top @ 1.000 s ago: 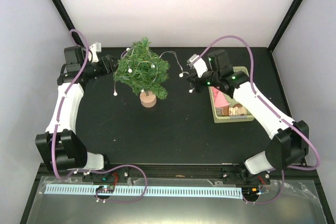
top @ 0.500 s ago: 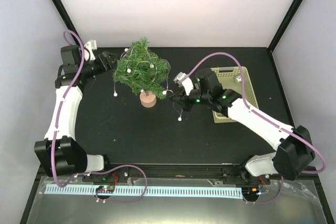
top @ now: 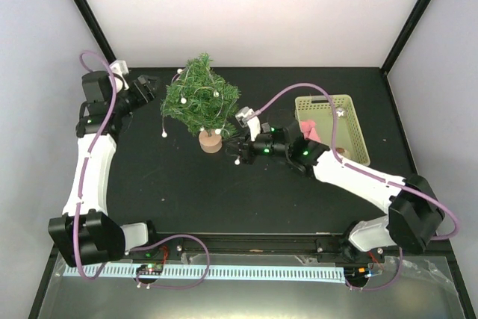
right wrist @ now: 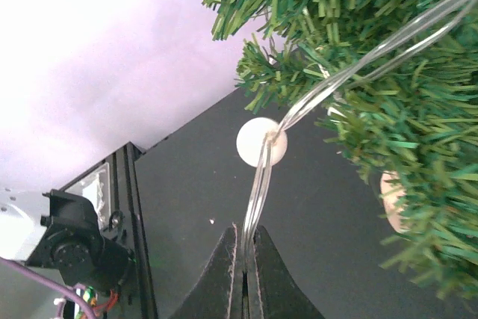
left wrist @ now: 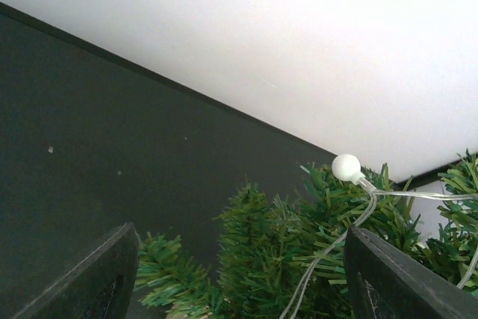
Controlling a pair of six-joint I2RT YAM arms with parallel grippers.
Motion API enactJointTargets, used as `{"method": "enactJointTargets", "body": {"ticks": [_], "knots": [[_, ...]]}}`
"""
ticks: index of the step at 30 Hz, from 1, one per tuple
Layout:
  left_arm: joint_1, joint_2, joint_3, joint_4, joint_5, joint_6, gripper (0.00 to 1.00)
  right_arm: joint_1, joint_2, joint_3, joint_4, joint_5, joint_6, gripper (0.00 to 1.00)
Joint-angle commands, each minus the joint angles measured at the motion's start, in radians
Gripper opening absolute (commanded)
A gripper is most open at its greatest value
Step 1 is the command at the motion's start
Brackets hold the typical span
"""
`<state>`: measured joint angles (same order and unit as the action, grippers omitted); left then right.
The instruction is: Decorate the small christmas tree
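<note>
The small christmas tree (top: 200, 101) stands at the back left of the black table on a round wooden base (top: 211, 141). A clear light string with white bulbs (top: 216, 93) winds through its branches. My right gripper (top: 237, 146) is just right of the base, shut on the string's wire (right wrist: 258, 192) a little below a bulb (right wrist: 261, 142); the tree (right wrist: 388, 110) fills the upper right of that view. My left gripper (top: 151, 86) hovers open left of the tree, holding nothing. In its wrist view, branches (left wrist: 284, 252) and one bulb (left wrist: 346, 167) lie beyond the fingers (left wrist: 396, 282).
A pale green lattice basket (top: 358, 128) sits at the right with pink items (top: 310, 131) inside. One bulb (top: 163, 134) dangles at the tree's left side. White walls enclose the back and sides.
My right arm swung from beside the basket left and forward to the tree's base, drawing the light string along. My left gripper backed away from the tree and opened wider.
</note>
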<state>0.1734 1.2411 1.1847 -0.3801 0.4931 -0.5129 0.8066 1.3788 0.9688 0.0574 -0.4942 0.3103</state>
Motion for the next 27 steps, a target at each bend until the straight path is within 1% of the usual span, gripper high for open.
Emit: {"method": "enactJointTargets", "body": {"ticks": [1, 3, 6, 11, 13, 15, 16, 17, 19, 21, 23, 25, 27], "knots": [[0.011, -0.071, -0.037, 0.047, -0.118, 0.013, 0.77, 0.058, 0.045, -0.028, 0.175, 0.104, 0.107, 0.01], [0.011, -0.104, -0.072, 0.060, -0.180, 0.020, 0.77, 0.076, 0.069, -0.031, 0.208, 0.132, 0.132, 0.01], [0.012, -0.155, -0.122, 0.083, -0.233, 0.028, 0.78, 0.099, 0.105, -0.037, 0.272, 0.174, 0.167, 0.01], [0.012, -0.210, -0.155, 0.076, -0.232, 0.057, 0.79, 0.115, 0.170, -0.039, 0.345, 0.239, 0.220, 0.02], [0.011, -0.225, -0.161, 0.063, -0.211, 0.072, 0.80, 0.115, 0.175, -0.039, 0.346, 0.254, 0.205, 0.05], [0.011, -0.247, -0.178, 0.065, -0.183, 0.077, 0.80, 0.115, 0.163, -0.039, 0.317, 0.270, 0.163, 0.12], [0.012, -0.260, -0.187, 0.066, -0.174, 0.079, 0.80, 0.115, 0.150, -0.040, 0.294, 0.274, 0.123, 0.17], [0.010, -0.272, -0.200, 0.071, -0.166, 0.077, 0.80, 0.115, 0.130, -0.037, 0.257, 0.279, 0.066, 0.25], [0.007, -0.300, -0.228, 0.086, -0.138, 0.074, 0.80, 0.115, 0.083, -0.040, 0.175, 0.295, -0.057, 0.37], [0.003, -0.318, -0.243, 0.080, -0.121, 0.079, 0.80, 0.108, 0.025, -0.057, 0.107, 0.299, -0.205, 0.47], [-0.001, -0.335, -0.252, 0.071, -0.120, 0.094, 0.79, 0.099, -0.028, -0.070, 0.027, 0.313, -0.383, 0.51], [-0.007, -0.356, -0.265, 0.071, -0.119, 0.097, 0.79, 0.084, -0.069, -0.098, -0.037, 0.297, -0.612, 0.56], [-0.015, -0.380, -0.281, 0.079, -0.113, 0.099, 0.78, 0.066, -0.081, -0.106, -0.108, 0.325, -0.802, 0.57]]}}
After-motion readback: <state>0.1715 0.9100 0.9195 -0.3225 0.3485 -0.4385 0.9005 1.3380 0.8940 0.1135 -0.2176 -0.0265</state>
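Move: The right gripper holds the loose end of the light string. From it the tree's crown is about 15 cm ahead, 8 cm left and 8 cm lower. The pot is 15 cm ahead and 8 cm left too, some 22 cm down; the basket is roughly 16 cm ahead, 31 cm right and 21 cm below. From the open left gripper the tree is about 15 cm right, 4 cm ahead and 12 cm lower. Carry the held string end left and down about 4 cm each way on the tree's near side, then open the right fingers over halfway and let go of the wire. Draw that gripper back right and up, rolling it some 20 degrees so its far side lifts. Meanwhile bring the open left gripper back about 6 cm, swinging first left, then partly right again. ##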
